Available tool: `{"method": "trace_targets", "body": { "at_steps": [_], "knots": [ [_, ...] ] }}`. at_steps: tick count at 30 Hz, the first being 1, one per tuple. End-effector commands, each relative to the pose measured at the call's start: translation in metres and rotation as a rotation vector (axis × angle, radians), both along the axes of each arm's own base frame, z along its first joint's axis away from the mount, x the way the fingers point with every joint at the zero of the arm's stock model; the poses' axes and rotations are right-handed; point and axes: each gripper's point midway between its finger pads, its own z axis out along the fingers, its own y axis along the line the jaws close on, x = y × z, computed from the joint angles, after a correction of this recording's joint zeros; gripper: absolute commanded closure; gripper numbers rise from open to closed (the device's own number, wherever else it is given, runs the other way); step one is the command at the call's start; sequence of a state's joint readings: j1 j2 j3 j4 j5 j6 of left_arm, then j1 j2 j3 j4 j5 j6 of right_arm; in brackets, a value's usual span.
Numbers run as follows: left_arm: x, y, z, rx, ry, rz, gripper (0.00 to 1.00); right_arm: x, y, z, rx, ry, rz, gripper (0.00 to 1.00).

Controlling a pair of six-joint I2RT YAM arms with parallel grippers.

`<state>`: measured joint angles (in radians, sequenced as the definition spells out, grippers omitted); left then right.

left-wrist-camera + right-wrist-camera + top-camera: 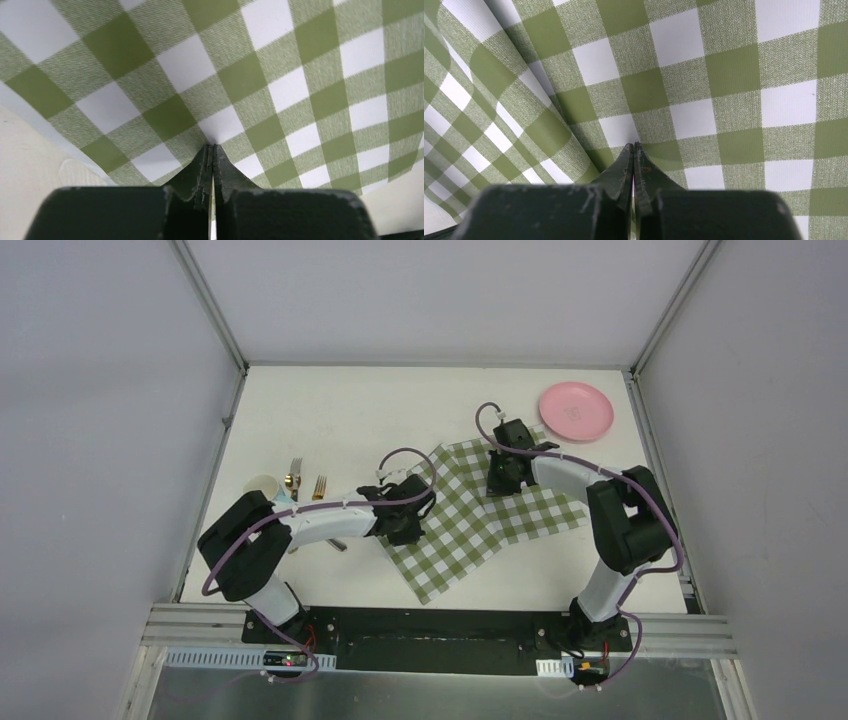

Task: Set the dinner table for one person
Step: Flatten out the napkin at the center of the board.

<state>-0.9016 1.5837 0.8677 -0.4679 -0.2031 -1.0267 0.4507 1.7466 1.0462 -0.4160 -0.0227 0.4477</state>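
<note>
A green-and-white checked cloth [470, 515] lies skewed and rumpled in the middle of the white dinner table [330, 410]. My left gripper [405, 523] is at the cloth's left edge. In the left wrist view its jaws [213, 146] are shut, with the cloth [200, 65] lying flat under the tips. My right gripper [498, 478] is over the middle of the cloth. Its jaws [633, 145] are also shut over the cloth [684, 75], which folds up in a ridge to the left of them.
A pink plate [576, 411] sits at the far right corner. At the left, partly behind my left arm, stand a pale cup [262, 485] and two forks, one silver and one gold. Aluminium rails edge the table.
</note>
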Motion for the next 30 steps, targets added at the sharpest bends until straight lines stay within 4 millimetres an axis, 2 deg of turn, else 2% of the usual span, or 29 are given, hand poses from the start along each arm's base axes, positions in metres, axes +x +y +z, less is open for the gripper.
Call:
{"method": "trace_targets", "body": {
  "at_steps": [1,10,18,30],
  "knots": [
    [-0.009,0.057,-0.019,0.196,0.072,0.100,1.00,-0.005,-0.017,0.003,-0.050,-0.003,-0.024,1.00],
    [-0.010,0.099,-0.008,0.315,0.084,0.223,1.00,-0.005,-0.022,0.005,-0.055,-0.009,-0.037,1.00],
    [-0.011,0.115,-0.006,0.343,0.087,0.258,1.00,-0.006,-0.028,0.003,-0.067,-0.003,-0.046,1.00],
    [-0.006,0.129,-0.001,0.367,0.085,0.285,1.00,-0.005,-0.043,0.002,-0.073,0.000,-0.084,1.00]
  ]
}}
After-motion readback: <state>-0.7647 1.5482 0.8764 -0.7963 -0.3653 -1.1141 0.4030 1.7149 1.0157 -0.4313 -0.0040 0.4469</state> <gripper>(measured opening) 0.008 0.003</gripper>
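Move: The left hand's shut fingertips rest on the napkin's left half, its left edge about 7 cm to their left and level with them. The napkin's fold is centred some 19 cm to that hand's right and 12 cm ahead. The end of a silver cutlery handle lies about 18 cm left, 2 cm back. From the right hand, also on the cloth, the fold is about 5 cm left, level with it, and the pink plate 22 cm ahead and 21 cm right. Leftward, level with the table, the left hand keeps its closed fingertips pressed on the napkin and drags the left half about 10 cm towards the silver handle, swinging some 15 degrees counter-clockwise and rolling its left side up about as much. The right fingertips, still shut on top of the cloth, ease about 2 cm the opposite way, away from the fold. ##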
